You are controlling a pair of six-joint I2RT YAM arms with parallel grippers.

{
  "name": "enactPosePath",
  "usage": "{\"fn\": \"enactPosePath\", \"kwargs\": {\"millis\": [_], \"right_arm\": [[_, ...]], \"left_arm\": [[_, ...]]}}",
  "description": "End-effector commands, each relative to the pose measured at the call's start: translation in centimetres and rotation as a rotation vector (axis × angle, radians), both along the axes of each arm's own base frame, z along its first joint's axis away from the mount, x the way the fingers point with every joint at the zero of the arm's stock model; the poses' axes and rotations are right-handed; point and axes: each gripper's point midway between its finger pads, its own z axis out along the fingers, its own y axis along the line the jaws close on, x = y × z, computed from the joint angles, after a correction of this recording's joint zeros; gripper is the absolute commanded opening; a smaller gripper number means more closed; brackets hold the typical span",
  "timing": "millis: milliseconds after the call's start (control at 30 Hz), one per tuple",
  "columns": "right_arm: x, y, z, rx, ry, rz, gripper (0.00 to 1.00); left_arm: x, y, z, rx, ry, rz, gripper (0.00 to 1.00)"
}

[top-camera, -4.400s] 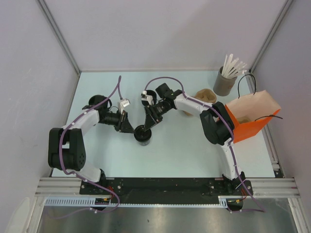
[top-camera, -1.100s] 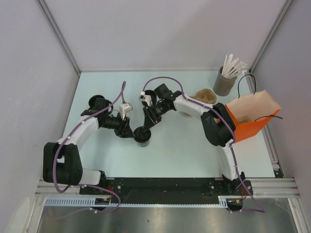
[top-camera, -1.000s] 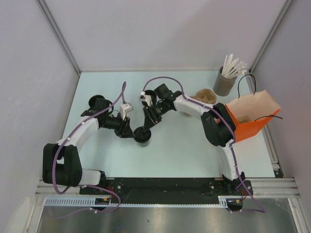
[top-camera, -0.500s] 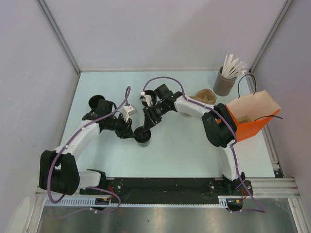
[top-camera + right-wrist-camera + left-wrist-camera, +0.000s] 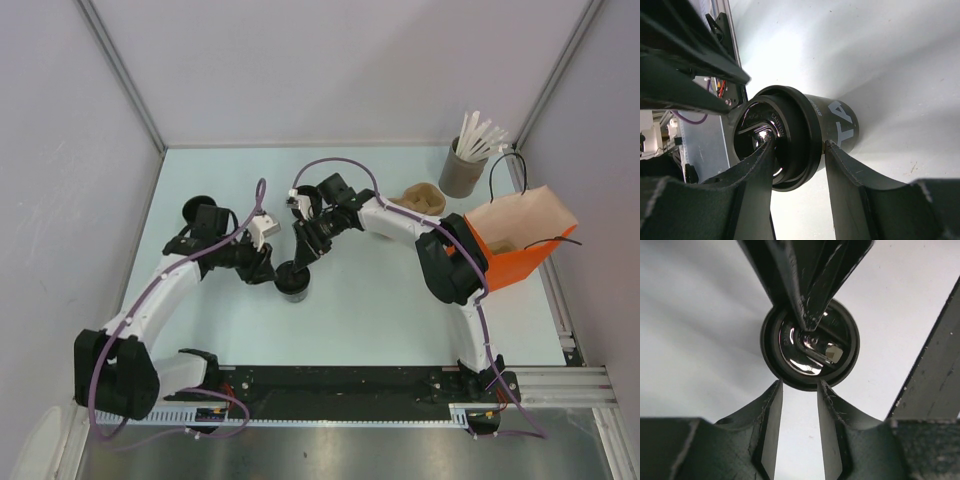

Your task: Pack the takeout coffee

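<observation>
The takeout coffee (image 5: 293,281), a small black cup with a round black lid, stands upright mid-table. My right gripper (image 5: 304,260) reaches it from the back and is shut on its rim. In the right wrist view one finger (image 5: 762,150) presses on the lid top and the other (image 5: 832,150) on the cup wall (image 5: 840,127) under the rim. My left gripper (image 5: 271,274) is at the cup's left side. In the left wrist view its jaws (image 5: 799,385) stand apart, tips at the lid's edge (image 5: 845,360), with only table between them.
An open orange bag (image 5: 515,250) stands at the right edge. A grey tub of white sticks (image 5: 462,172) is in the back right corner, with brown cups (image 5: 425,197) beside it. A black lidless cup (image 5: 200,211) sits behind the left arm.
The left arm's elbow has swung toward the near left while its gripper stayed at the cup's left side. The right arm and the cup have not moved.
</observation>
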Motion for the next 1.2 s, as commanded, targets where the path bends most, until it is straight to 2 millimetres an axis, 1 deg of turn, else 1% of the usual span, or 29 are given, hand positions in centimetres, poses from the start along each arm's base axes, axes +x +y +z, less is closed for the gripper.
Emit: {"fn": "enactPosePath", "kwargs": {"millis": [0, 33, 67, 100, 167, 200, 267, 333, 367, 433, 467, 533, 567, 600, 633, 667, 700, 733, 767, 833, 867, 900, 933, 967, 1033, 1067, 1133, 1167], "right_arm": [[-1.3, -2.8, -9.7, -0.303, -0.065, -0.002, 0.46], [-1.2, -2.7, -9.7, -0.300, -0.064, -0.001, 0.46], [-1.3, -2.7, -9.8, -0.301, -0.061, 0.000, 0.46], [-1.3, -2.6, -9.8, -0.303, -0.063, 0.001, 0.46], [-1.4, -2.5, -9.8, -0.300, -0.064, 0.004, 0.46], [-1.4, -2.5, -9.9, -0.300, -0.062, 0.004, 0.46], [-1.5, -2.4, -10.1, -0.300, -0.056, 0.008, 0.46], [-1.7, -2.4, -10.4, -0.304, -0.049, 0.010, 0.46], [-1.8, -2.4, -10.5, -0.307, -0.046, 0.012, 0.46], [-2.1, -2.5, -10.7, -0.311, -0.042, 0.016, 0.46], [-2.1, -2.5, -10.9, -0.313, -0.042, 0.019, 0.46], [-2.2, -2.6, -11.0, -0.318, -0.040, 0.022, 0.47], [-2.2, -2.7, -11.2, -0.323, -0.039, 0.022, 0.46], [-2.2, -2.7, -11.3, -0.324, -0.036, 0.022, 0.46], [-2.3, -2.7, -11.4, -0.327, -0.033, 0.024, 0.46], [-2.2, -2.7, -11.5, -0.328, -0.032, 0.023, 0.46], [-2.2, -2.7, -11.5, -0.331, -0.034, 0.023, 0.46], [-2.3, -2.7, -11.6, -0.332, -0.030, 0.023, 0.46], [-2.2, -2.5, -11.4, -0.326, -0.033, 0.023, 0.46], [-2.1, -2.5, -11.5, -0.323, -0.033, 0.021, 0.46], [-2.1, -2.4, -11.5, -0.319, -0.032, 0.021, 0.46], [-2.1, -2.4, -11.6, -0.321, -0.030, 0.021, 0.46], [-2.1, -2.4, -11.5, -0.320, -0.029, 0.022, 0.46], [-2.1, -2.4, -11.6, -0.322, -0.030, 0.021, 0.46], [-2.1, -2.3, -11.5, -0.320, -0.032, 0.022, 0.46], [-2.0, -2.3, -11.5, -0.320, -0.036, 0.022, 0.46], [-2.0, -2.4, -11.3, -0.321, -0.039, 0.021, 0.46], [-1.9, -2.4, -11.3, -0.321, -0.040, 0.018, 0.47]], "left_arm": [[1.7, -0.8, 4.8, -0.006, -0.277, -0.054, 0.40], [1.5, -1.1, 5.1, 0.005, -0.300, -0.070, 0.40], [1.4, -1.1, 5.3, 0.026, -0.318, -0.075, 0.40], [0.9, -1.3, 5.8, 0.033, -0.346, -0.109, 0.40], [0.7, -1.3, 6.2, 0.049, -0.392, -0.138, 0.41], [0.2, -1.6, 6.3, 0.058, -0.413, -0.166, 0.41], [-0.1, -1.9, 6.3, 0.088, -0.460, -0.206, 0.41], [-0.2, -2.1, 5.9, 0.157, -0.509, -0.215, 0.41], [-0.2, -1.9, 5.5, 0.186, -0.517, -0.214, 0.41], [0.4, -1.3, 5.4, 0.263, -0.552, -0.177, 0.41], [0.6, -1.0, 5.6, 0.282, -0.559, -0.165, 0.42], [1.0, 0.2, 5.9, 0.343, -0.571, -0.119, 0.42], [1.2, 0.5, 6.5, 0.362, -0.586, -0.121, 0.45], [1.3, 0.9, 6.7, 0.388, -0.594, -0.119, 0.47], [1.8, 1.5, 7.2, 0.423, -0.615, -0.094, 0.51], [1.7, 1.7, 8.0, 0.436, -0.634, -0.104, 0.61], [1.7, 1.7, 8.5, 0.443, -0.653, -0.113, 0.66], [1.5, 1.7, 8.9, 0.449, -0.672, -0.122, 0.81], [0.9, 1.5, 9.6, 0.446, -0.718, -0.153, 0.90], [0.2, 1.3, 10.5, 0.439, -0.799, -0.188, 0.98], [-0.6, 1.1, 11.1, 0.411, -0.866, -0.200, 0.99], [-1.0, 1.0, 11.4, 0.397, -0.905, -0.208, 0.99], [-1.5, 0.8, 11.4, 0.390, -0.936, -0.232, 0.98], [-2.7, 0.5, 11.0, 0.359, -0.965, -0.263, 0.98], [-3.6, 0.1, 10.3, 0.338, -0.992, -0.303, 0.95], [-4.5, -0.4, 8.9, 0.328, -0.993, -0.346, 0.95], [-5.0, -0.8, 8.1, 0.322, -1.019, -0.370, 0.93], [-5.6, -1.3, 6.9, 0.327, -1.016, -0.413, 0.91]]}}
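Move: The lidded coffee cup stands roughly 6 cm to the right of the left gripper and 1 cm nearer the base, its middle some 7 cm below. From the left gripper, the other cup is about 15 cm left and 13 cm ahead, and the short black tub 8 cm right and 18 cm ahead. The right gripper is already at the lid's rim; the cup's middle lies some 2 cm left, 3 cm back and 5 cm below it. Lift the left gripper clear of the lid, first up about 5 cm while easing right and then back left, then open the fingers from part-open to nearly full. Carry on up to some 11 cm in all and draw back about 4 cm, away from the cup, rolling the hand over 50 degrees so the fingers point more forward. Keep the right fingers pinching the lid's rim, drifting left about 1 cm. ##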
